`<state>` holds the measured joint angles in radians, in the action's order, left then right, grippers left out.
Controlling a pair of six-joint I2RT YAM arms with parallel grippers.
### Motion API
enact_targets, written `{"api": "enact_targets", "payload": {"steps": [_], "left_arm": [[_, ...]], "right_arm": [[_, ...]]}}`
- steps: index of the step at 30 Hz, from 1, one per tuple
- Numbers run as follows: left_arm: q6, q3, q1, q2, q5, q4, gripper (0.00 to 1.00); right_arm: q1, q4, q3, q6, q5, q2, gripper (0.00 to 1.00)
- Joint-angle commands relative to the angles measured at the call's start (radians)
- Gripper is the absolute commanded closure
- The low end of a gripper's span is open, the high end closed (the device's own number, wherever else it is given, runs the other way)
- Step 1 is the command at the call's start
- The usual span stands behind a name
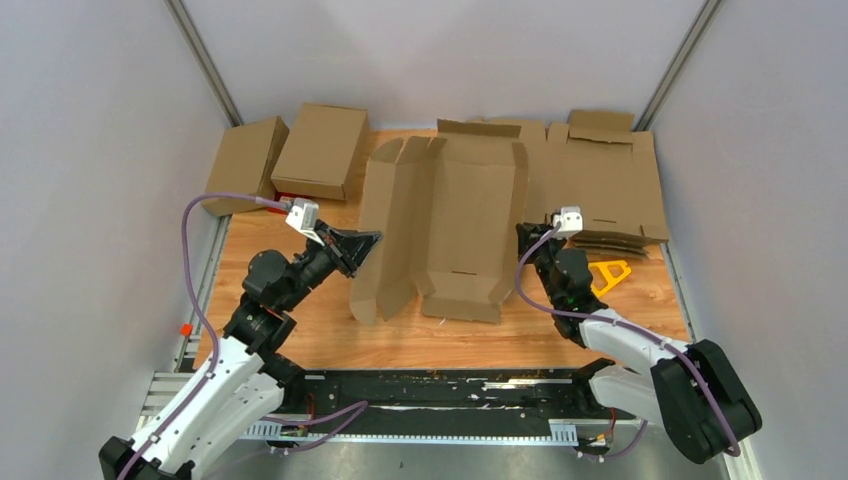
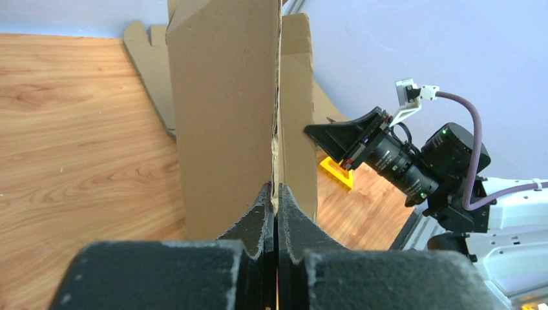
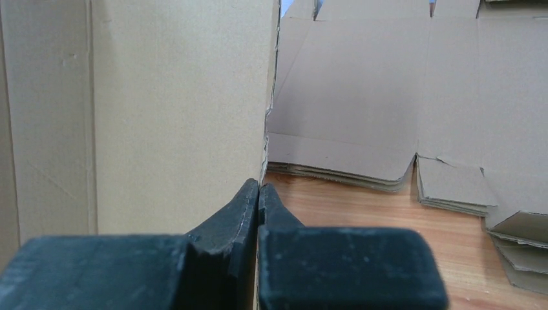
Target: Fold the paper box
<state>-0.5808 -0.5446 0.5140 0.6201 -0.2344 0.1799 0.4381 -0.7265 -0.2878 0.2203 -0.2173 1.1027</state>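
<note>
The paper box (image 1: 470, 220) lies open in the middle of the wooden table, plain brown, its long side panels raised. My left gripper (image 1: 372, 240) is at its left panel. In the left wrist view the jaws (image 2: 276, 190) are shut on the thin edge of that upright panel (image 2: 223, 97). My right gripper (image 1: 522, 232) is at the right side wall. In the right wrist view its jaws (image 3: 259, 188) are shut on the upper edge of that wall (image 3: 174, 116).
Two folded cartons (image 1: 320, 150) (image 1: 245, 160) stand at the back left, a small red thing (image 1: 285, 195) under them. A stack of flat cardboard sheets (image 1: 600, 180) (image 3: 375, 97) lies at the back right. A yellow triangle (image 1: 610, 272) (image 2: 336, 171) lies by the right arm.
</note>
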Motion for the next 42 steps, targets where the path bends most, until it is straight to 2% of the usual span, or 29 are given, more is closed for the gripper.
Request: {"api": "enact_targets", "payload": {"steps": [1, 5, 10, 18, 24, 26, 29, 36, 42], "left_arm": [[0.022, 0.037, 0.01, -0.061, -0.016, 0.033, 1.0], [0.019, 0.103, 0.015, -0.134, 0.014, 0.007, 1.0], [-0.008, 0.163, 0.015, -0.191, -0.027, -0.012, 1.0], [-0.025, 0.244, 0.015, -0.259, -0.049, -0.08, 1.0], [0.069, 0.214, 0.015, -0.305, 0.02, -0.227, 1.0], [0.082, 0.221, 0.015, -0.313, 0.043, -0.225, 1.0], [0.075, 0.25, 0.017, -0.294, 0.069, -0.112, 1.0], [0.163, 0.264, 0.072, -0.162, 0.227, 0.144, 1.0], [0.257, 0.259, 0.113, -0.002, 0.337, 0.415, 1.0]], "right_arm": [[0.015, -0.111, 0.023, -0.068, -0.025, -0.014, 1.0], [0.025, -0.178, 0.062, -0.074, 0.011, -0.011, 1.0], [0.027, -0.139, 0.046, -0.063, 0.008, 0.009, 1.0], [0.028, -0.189, 0.063, -0.046, -0.022, 0.066, 1.0], [0.028, -0.274, 0.082, -0.079, -0.074, 0.074, 1.0], [0.028, -0.33, 0.076, -0.095, -0.126, 0.106, 1.0], [0.028, -0.415, 0.04, -0.102, -0.105, 0.157, 1.0], [0.03, -0.475, -0.076, -0.089, -0.059, 0.29, 1.0], [0.031, -0.706, -0.153, -0.098, -0.052, 0.483, 1.0]]}}
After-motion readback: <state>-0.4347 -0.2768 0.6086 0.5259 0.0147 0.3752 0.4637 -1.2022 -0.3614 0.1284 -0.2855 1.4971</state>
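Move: Both hands already pinch the half-folded box by its opposite side panels; its middle lies about 14 cm ahead of the left hand, 12 cm to its right and 20 cm lower. From the right hand the box's middle is some 3 cm ahead, 15 cm left and 6 cm down. The stack of flat blanks lies about 18 cm ahead of the right hand and 15 cm right, the yellow triangle 6 cm back and 20 cm right, both some 14 cm lower. Keeping its pinch on the left panel's upper edge, the left hand sinks about 6 cm while drawing back some 3 cm and slightly left, then swings forward again by about 4 cm, turning some 10 degrees counter-clockwise. The right hand, still closed on the right panel's edge, first dips a couple of centimetres and eases back a little, then carries that side forward by some 5 cm, rising and shifting left slightly as its fingertips tip up about 10 degrees. ##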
